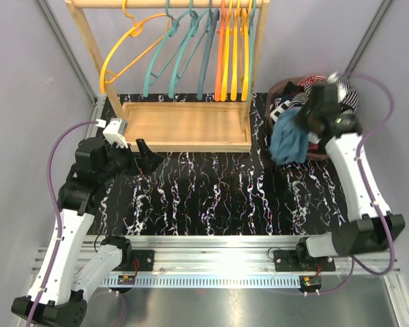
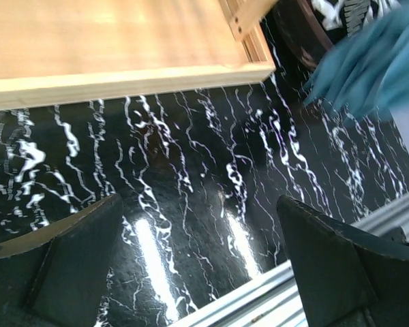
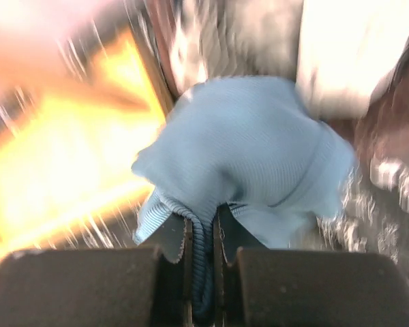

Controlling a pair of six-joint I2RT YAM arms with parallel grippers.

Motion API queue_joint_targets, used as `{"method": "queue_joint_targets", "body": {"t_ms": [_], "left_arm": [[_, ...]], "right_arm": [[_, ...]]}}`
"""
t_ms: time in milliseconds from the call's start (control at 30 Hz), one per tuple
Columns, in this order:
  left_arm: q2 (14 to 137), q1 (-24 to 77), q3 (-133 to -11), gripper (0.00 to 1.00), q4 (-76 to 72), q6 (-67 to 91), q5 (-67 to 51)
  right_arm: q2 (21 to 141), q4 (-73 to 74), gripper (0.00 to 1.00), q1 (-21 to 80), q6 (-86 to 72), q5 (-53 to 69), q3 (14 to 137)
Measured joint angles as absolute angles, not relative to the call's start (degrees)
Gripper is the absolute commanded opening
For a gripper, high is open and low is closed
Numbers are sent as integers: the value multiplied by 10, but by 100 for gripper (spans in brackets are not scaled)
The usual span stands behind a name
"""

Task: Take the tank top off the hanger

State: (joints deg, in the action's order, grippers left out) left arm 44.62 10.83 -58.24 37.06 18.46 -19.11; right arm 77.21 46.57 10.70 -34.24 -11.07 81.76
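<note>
A blue ribbed tank top (image 1: 290,142) hangs bunched from my right gripper (image 1: 312,117), over the edge of a dark basket (image 1: 278,92) at the right. In the right wrist view the gripper (image 3: 203,235) is shut on a fold of the tank top (image 3: 245,170). The tank top also shows at the top right of the left wrist view (image 2: 368,65). Several empty hangers (image 1: 191,48), yellow, teal and orange, hang on the wooden rack (image 1: 184,126). My left gripper (image 1: 146,155) is open and empty over the black marbled mat, near the rack's base; its fingers (image 2: 68,259) stand wide apart.
The basket holds other clothes (image 1: 313,85), black-and-white and striped. The rack's wooden base tray (image 2: 116,48) lies just beyond my left gripper. A metal rail (image 1: 211,245) runs along the near table edge. Grey walls close in both sides.
</note>
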Motion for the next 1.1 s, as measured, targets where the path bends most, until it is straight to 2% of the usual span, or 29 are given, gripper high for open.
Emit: {"method": "queue_joint_targets", "body": {"t_ms": [200, 333, 400, 533, 600, 733, 800, 833, 867, 933, 967, 1100], "left_arm": [[488, 115, -581, 99, 357, 185, -234], [507, 117, -581, 99, 349, 185, -247], [513, 119, -581, 99, 348, 185, -249], [521, 120, -576, 99, 342, 185, -250], [521, 120, -565, 99, 336, 185, -249], [522, 120, -538, 99, 332, 191, -249], [522, 120, -527, 99, 331, 196, -249], [522, 120, -523, 99, 331, 197, -249], [522, 120, -519, 99, 330, 198, -249], [524, 120, -517, 99, 333, 199, -249], [525, 120, -517, 99, 333, 199, -249], [528, 120, -517, 99, 338, 200, -248]], "right_arm": [[977, 458, 0, -30, -293, -83, 1225], [1103, 462, 0, -76, -289, -68, 1424], [1148, 461, 0, -89, -289, -67, 1455], [1212, 438, 0, -94, -289, -61, 1375], [1283, 443, 0, -94, -289, -47, 1357], [1446, 447, 0, -94, -304, -10, 1392], [1471, 451, 1, -94, -307, 8, 1435], [1466, 459, 9, -95, -306, 13, 1443], [1454, 467, 39, -95, -303, 17, 1442], [1432, 472, 73, -98, -303, 32, 1430], [1414, 470, 100, -98, -303, 42, 1416], [1316, 483, 100, -100, -286, 72, 1351]]}}
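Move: Ahead and to the right of the right hand, which still pinches the hanging blue tank top, the laundry basket's middle lies about 17 cm farther out, 12 cm right and 19 cm below. The striped clothes in it lie some 20 cm ahead, 14 cm right and 15 cm down from the hand. The rack tray's near right corner is level with it, 13 cm left and 24 cm below. From the left hand the basket is roughly 29 cm ahead, 60 cm right and 21 cm below. Swinging the held tank top forward some 26 cm and right, the right hand first rises about 19 cm with fingers tipping up, then plunges about 35 cm into the basket's far part with fingers tipping down; there it opens wide, lets go and starts back up and towards the base. The open, empty left hand sinks about 7 cm, tipping slightly down. ##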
